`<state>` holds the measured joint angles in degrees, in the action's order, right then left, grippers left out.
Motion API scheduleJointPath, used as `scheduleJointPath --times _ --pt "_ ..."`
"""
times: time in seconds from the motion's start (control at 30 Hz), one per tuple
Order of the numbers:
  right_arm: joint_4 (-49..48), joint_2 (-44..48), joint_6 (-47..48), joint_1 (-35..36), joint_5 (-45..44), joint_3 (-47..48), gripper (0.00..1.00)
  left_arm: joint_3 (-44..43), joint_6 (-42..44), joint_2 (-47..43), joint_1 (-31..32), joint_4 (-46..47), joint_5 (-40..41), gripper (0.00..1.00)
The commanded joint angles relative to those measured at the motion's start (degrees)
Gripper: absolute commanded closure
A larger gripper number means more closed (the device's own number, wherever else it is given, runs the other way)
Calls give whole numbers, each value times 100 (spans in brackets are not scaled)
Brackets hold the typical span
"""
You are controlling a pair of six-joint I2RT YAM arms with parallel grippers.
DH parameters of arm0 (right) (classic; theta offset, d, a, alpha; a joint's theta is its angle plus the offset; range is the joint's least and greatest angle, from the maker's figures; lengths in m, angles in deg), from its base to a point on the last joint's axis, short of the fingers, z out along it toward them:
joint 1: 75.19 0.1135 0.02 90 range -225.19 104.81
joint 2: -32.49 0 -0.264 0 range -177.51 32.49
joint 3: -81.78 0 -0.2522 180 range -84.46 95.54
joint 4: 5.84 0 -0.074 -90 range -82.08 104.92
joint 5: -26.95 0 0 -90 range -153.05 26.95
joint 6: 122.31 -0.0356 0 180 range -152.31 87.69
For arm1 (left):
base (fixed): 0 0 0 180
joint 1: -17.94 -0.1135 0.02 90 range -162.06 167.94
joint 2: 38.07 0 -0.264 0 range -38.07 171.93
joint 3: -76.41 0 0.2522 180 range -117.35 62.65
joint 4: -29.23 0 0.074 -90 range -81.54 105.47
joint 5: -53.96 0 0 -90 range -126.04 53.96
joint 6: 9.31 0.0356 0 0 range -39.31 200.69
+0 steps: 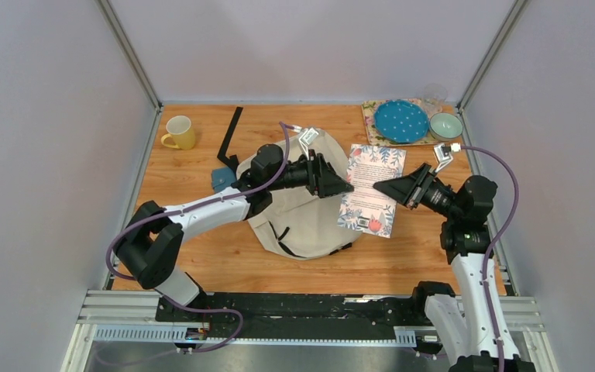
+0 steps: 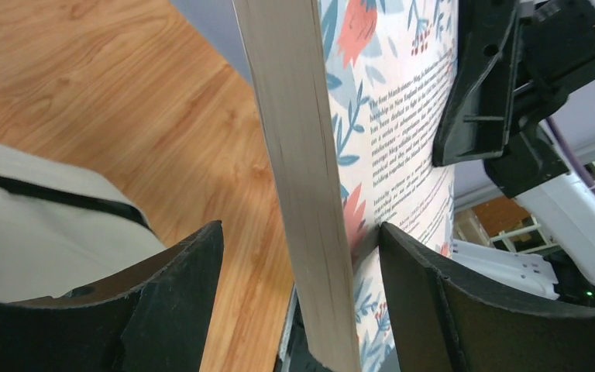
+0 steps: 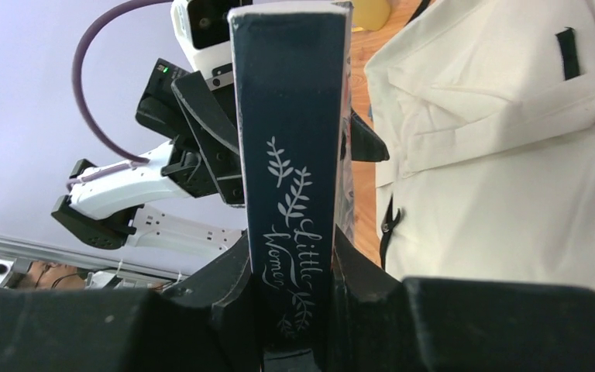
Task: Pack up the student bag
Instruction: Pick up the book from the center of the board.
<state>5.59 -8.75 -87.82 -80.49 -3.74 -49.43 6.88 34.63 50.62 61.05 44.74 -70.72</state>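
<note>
The student bag [image 1: 304, 225] is a cream backpack lying flat in the middle of the table, also seen in the left wrist view [image 2: 31, 232] and the right wrist view [image 3: 511, 155]. A floral-covered book [image 1: 376, 167] with a dark blue spine reading "Little Women" [image 3: 290, 116] hangs just right of the bag. My right gripper [image 3: 290, 248] is shut on its spine and comes in from the right [image 1: 381, 187]. My left gripper [image 2: 300, 232] is open around the page edge [image 2: 302, 155]. Its left finger stands clear of the pages. It reaches over the bag [image 1: 345, 186].
A yellow mug [image 1: 180, 132] stands at the back left, with a black strap [image 1: 231, 136] and a small blue thing [image 1: 222, 179] near it. At the back right, a dotted blue plate [image 1: 400, 121], a teal bowl [image 1: 445, 125] and a clear glass [image 1: 434, 94] stand together.
</note>
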Motion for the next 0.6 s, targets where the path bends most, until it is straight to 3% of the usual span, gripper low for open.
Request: scheduleJointPath --times 0.0,0.13,0.33,0.57 --pt "-1146 89 -636 205 414 66 100 136 -850 122 -206 1737 -346 20" --pt "-1428 -7 -663 231 582 4 100 303 -1360 219 -303 2722 -636 20" --pt "-2008 -210 -848 363 933 57 100 286 -1703 342 -321 3443 -927 20" --pt "-1377 -491 -156 688 1039 364 100 75 -2328 615 -321 4340 -1401 19"
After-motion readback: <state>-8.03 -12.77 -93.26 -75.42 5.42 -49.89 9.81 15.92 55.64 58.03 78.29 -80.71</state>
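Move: The right hand already holds the book by its spine; the book's middle lies about 3 cm to its left, 1 cm ahead and 3 cm lower. From the open left hand, the book's middle is some 7 cm to the right, level fore and aft, 2 cm lower. The bag lies about 20 cm below both hands and 9 cm ahead, roughly 20 cm left of the right hand and 11 cm left of the left. Left hand, open, rises about 6 cm, fingertips tilting up; right carries the book back-left 4 cm, turning counter-clockwise. ##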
